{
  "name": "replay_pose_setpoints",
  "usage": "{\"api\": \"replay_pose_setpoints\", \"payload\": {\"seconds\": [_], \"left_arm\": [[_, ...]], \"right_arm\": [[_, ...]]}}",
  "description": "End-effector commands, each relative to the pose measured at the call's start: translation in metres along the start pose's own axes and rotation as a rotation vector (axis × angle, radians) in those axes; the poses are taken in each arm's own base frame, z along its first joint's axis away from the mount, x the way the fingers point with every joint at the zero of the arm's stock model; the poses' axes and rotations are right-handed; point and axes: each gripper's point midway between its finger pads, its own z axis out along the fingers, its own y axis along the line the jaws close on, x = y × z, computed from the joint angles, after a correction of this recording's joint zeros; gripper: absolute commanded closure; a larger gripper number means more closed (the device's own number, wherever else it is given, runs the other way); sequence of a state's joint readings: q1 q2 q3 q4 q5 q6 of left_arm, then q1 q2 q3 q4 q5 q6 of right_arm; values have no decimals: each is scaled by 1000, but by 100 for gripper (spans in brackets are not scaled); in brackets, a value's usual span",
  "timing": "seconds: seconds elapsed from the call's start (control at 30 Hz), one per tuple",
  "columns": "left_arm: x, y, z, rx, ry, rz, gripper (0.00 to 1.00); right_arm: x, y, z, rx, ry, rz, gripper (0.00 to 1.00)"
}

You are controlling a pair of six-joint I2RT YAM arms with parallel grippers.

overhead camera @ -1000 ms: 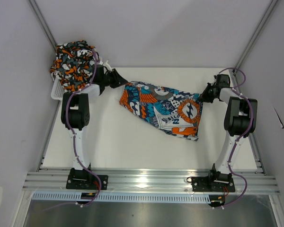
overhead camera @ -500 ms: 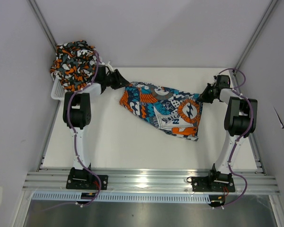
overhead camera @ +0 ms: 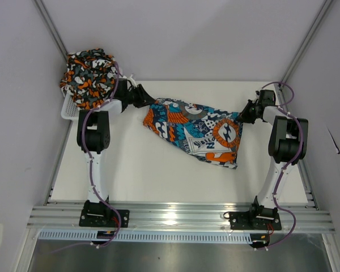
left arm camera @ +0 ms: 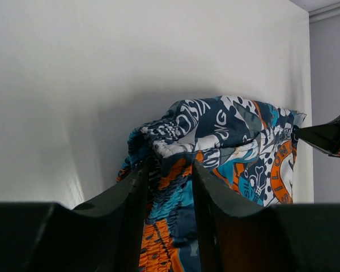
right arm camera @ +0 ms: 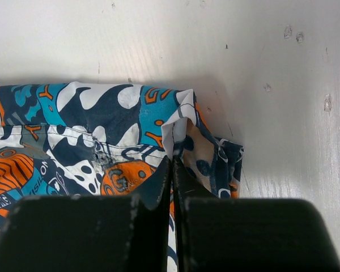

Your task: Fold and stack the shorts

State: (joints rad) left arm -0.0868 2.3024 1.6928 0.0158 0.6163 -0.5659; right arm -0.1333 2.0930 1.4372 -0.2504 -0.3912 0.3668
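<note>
The teal-blue, orange and white patchwork shorts (overhead camera: 195,133) lie spread across the middle of the table. My left gripper (overhead camera: 144,96) is at their upper left corner. In the left wrist view its fingers (left arm camera: 137,181) stand partly apart with the gathered waistband (left arm camera: 169,192) between them, not yet gripped. My right gripper (overhead camera: 245,115) is at the shorts' right corner. Its jaws (right arm camera: 173,161) are pressed together on a folded hem edge (right arm camera: 175,127). The orange, black and white camouflage shorts (overhead camera: 89,76) sit heaped in the basket at the far left.
A white mesh basket (overhead camera: 68,110) stands at the table's back left corner, just behind my left arm. Metal frame rails run along both sides and the near edge (overhead camera: 181,212). Grey walls close in the table.
My left arm has edged slightly to the right at the waistband. The patchwork shorts and my right arm have not moved.
</note>
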Motion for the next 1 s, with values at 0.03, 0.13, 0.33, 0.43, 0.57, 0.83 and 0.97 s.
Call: {"api": "replay_pose_setpoints", "payload": {"seconds": [0.03, 0.13, 0.33, 0.43, 0.57, 0.83, 0.97], "left_arm": [[-5, -12, 6, 69, 6, 26, 62], [-5, -14, 6, 82, 7, 31, 74], [-18, -27, -1, 108, -27, 46, 100], [-25, -30, -8, 119, -41, 31, 100], [-32, -32, -16, 142, -60, 11, 100], [-40, -26, -26, 129, -92, -20, 100], [-50, -30, -30, 145, -107, -34, 100]], "right_arm": [[-7, 5, -1, -31, -24, -2, 100], [-7, 7, -2, -39, -24, -2, 100], [-14, 4, -13, -57, -65, 24, 100], [-19, 5, -20, -88, -87, 50, 100], [-30, 5, -30, -119, -117, 76, 100], [-42, 8, -45, -160, -162, 96, 100], [-56, 14, -50, -208, -189, 123, 100]]}}
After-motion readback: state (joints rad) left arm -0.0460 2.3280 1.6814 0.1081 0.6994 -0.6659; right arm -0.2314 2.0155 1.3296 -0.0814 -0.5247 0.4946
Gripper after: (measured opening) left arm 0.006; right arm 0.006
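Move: The shorts' left waist corner sits between the left gripper's half-open fingertips, about 1 cm ahead, 1 cm right and 1 cm below. The spread shorts' middle lies some 19 cm to this gripper's right and 14 cm back, the laundry basket about 26 cm left and 4 cm ahead. The right gripper already holds the right waist corner in its shut fingers; the left corner is some 37 cm to its left and 8 cm farther out. Lower the left gripper just over 1 cm and close it to pinch the shorts' left waist corner, then raise it about as much again and draw it slightly left. Keep the right gripper shut on its corner; after a short hold dip it a little down and back while drawing it right, then lift it some 4 cm and tilt it roughly 10 degrees, its left side rising. ##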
